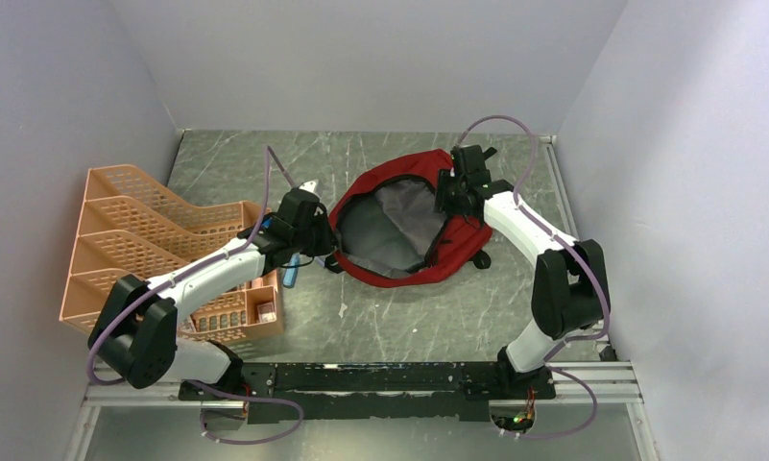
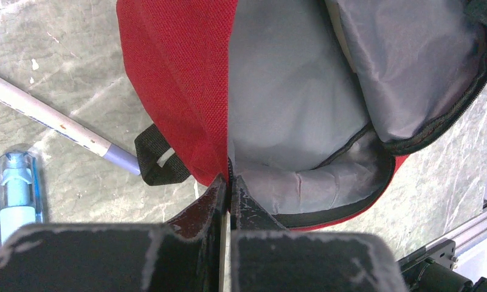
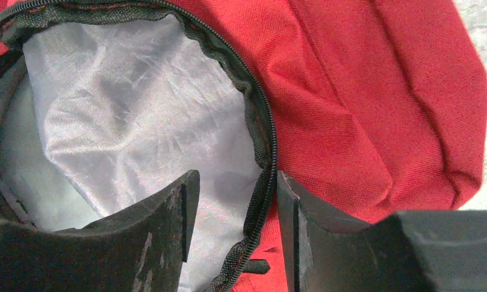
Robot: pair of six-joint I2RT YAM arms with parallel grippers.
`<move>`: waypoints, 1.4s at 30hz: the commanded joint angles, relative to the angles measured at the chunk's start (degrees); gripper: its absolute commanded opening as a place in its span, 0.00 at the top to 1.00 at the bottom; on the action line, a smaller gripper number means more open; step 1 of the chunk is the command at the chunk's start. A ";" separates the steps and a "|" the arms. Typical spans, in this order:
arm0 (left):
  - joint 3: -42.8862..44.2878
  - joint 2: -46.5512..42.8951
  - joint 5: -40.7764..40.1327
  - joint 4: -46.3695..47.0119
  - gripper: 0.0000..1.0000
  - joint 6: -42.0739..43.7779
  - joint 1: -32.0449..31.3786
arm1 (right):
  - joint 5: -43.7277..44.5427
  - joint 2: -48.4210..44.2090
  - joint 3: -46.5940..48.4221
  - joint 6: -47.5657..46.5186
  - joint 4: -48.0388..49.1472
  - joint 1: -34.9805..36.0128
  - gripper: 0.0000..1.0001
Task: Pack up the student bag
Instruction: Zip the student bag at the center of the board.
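Note:
The student bag [image 1: 457, 245], red with a grey lining, lies on the table with its mouth wide open. At the mouth's left end, my left gripper [image 1: 330, 255] is shut on the bag's rim; the left wrist view shows its fingertips [image 2: 230, 180] pinching the zipper edge of the bag [image 2: 180, 85]. My right gripper [image 1: 450, 200] is at the mouth's upper right. In the right wrist view it is open [image 3: 238, 182], one finger inside over the lining and the other outside on the red cloth [image 3: 374, 91]. The black zipper rim [image 3: 264, 182] runs between them, close to the outer finger.
An orange mesh organiser [image 1: 169, 240] stands at the left with small items in its front bay. A white pen [image 2: 52, 118] and a blue-capped stick [image 2: 19, 191] lie on the table left of the bag. Walls close in both sides.

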 commanded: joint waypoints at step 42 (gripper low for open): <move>3.03 -0.51 2.16 -1.40 0.95 1.38 0.40 | -19.97 -9.07 -8.03 -6.46 14.91 9.45 1.00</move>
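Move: The black zip edge on the bag's right-hand flap runs just under the half-open right fingers; the spot to grip is about 3 cm below and 2 cm back, level sideways. From the right hand, the middle of the grey opening is some 11 cm left and 6 cm back, and the red rim held by the left hand about 22 cm left and 11 cm back. From the left hand, that grip spot is roughly 22 cm right and 9 cm ahead. The right hand sinks about 3.5 cm and eases a little back, its fingers staying open astride the black zip edge, then shuts them on it low down and pinches it. Keeping that pinch, it draws the edge left across the opening towards the left hand, some 7 cm over and 5 cm up with a slight draw back, swinging counter-clockwise about 15 degrees, while the left hand stays put and keeps its grip on the red rim opposite. ##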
